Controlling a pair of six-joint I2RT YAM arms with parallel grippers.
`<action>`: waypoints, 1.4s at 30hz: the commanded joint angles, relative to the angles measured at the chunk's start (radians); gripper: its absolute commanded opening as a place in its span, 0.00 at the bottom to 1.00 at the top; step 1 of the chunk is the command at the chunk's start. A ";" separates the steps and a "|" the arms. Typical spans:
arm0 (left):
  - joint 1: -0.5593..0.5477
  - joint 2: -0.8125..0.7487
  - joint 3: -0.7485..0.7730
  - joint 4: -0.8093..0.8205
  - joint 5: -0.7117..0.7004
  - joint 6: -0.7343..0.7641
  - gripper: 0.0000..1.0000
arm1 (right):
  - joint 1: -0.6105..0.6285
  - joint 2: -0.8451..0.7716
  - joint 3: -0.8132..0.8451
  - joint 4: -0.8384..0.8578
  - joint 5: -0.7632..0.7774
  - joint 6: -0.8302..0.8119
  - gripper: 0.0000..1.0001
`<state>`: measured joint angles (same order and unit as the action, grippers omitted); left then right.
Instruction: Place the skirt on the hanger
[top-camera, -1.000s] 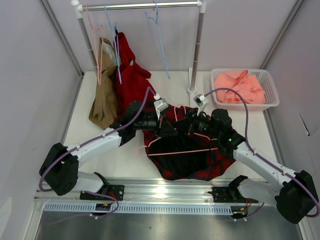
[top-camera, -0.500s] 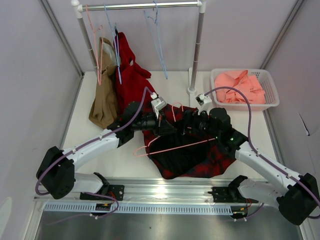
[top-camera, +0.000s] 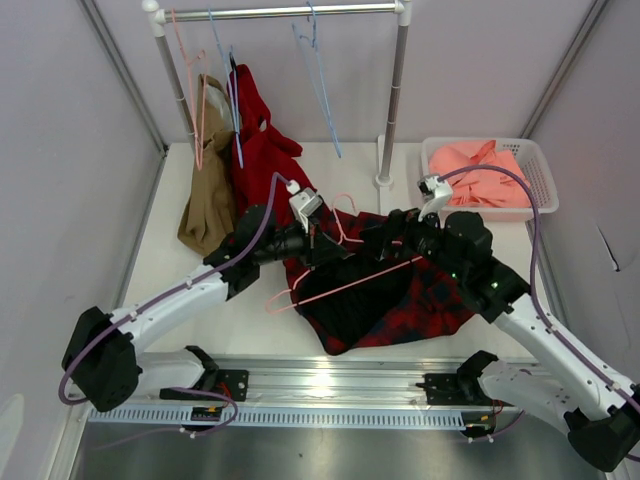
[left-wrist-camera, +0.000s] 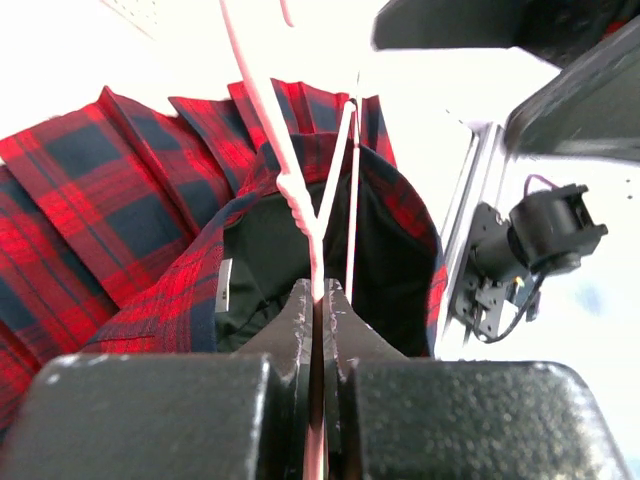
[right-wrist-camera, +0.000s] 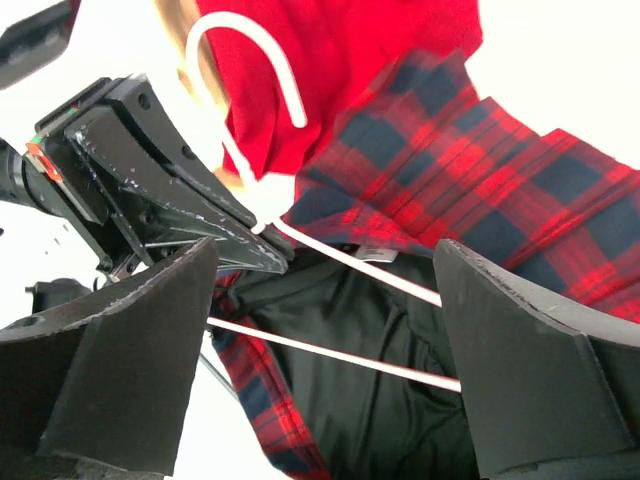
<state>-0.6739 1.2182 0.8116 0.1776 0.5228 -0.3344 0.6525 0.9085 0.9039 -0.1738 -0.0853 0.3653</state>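
The red and navy plaid skirt (top-camera: 430, 300) lies bunched on the table with its black lining (right-wrist-camera: 400, 400) opened upward. The pink wire hanger (top-camera: 345, 285) slants across it, one end inside the waist opening. My left gripper (top-camera: 322, 250) is shut on the hanger (left-wrist-camera: 268, 130) just below its twisted neck, with the skirt (left-wrist-camera: 110, 200) under it. My right gripper (top-camera: 388, 240) hovers open over the waist, holding nothing. In the right wrist view its fingers (right-wrist-camera: 130, 360) stand wide on either side of the hanger's two wires (right-wrist-camera: 330, 352), with the left gripper (right-wrist-camera: 180, 190) just beyond.
A clothes rail (top-camera: 290, 12) at the back carries a tan garment (top-camera: 207, 205), a plain red garment (top-camera: 262, 155), light-blue hangers (top-camera: 318, 80) and another pink hanger (top-camera: 190, 80). A white basket (top-camera: 545, 205) with salmon-pink cloth (top-camera: 480, 175) sits at the back right, beside the rail post (top-camera: 398, 100).
My right gripper has opened, let go of the skirt's edge and drawn back to the right. My left gripper has moved left and away, tilting the hanger.
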 joint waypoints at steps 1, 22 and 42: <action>0.020 -0.068 0.009 0.069 -0.047 -0.038 0.00 | 0.003 -0.033 0.085 -0.084 0.084 -0.002 0.96; 0.028 -0.266 0.552 -0.722 -0.378 0.009 0.00 | -0.280 0.096 0.510 -0.328 -0.039 -0.006 1.00; 0.028 -0.117 1.034 -1.152 -0.578 -0.038 0.00 | -0.313 0.202 0.627 -0.365 -0.093 -0.031 0.99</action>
<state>-0.6529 1.1000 1.7828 -0.9974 -0.0319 -0.3416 0.3454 1.1053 1.4906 -0.5358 -0.1570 0.3557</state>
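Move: The left hand has the pink hanger by its neck; the free stretch of rack rail lies some 25 cm ahead, 16 cm to its left and 30 cm above it. The blue hanger is about 24 cm ahead, 5 cm left and 18 cm up, and the red garment 14 cm ahead and 17 cm left, near hand height. From the open right hand that rail stretch is about 24 cm ahead, 22 cm left and 23 cm up; the skirt's middle is 3 cm back, 2 cm right and 21 cm down. Keeping its pinch on the hanger's neck, the left hand carries the hanger and skirt steeply up about 20 cm and some 14 cm to the left, towards the rack, swinging some 30 degrees counter-clockwise and levelling off at the end. The right hand, already open and off the hanger, backs away from it up and to the right, then comes a little forward and stays spread, well clear. ##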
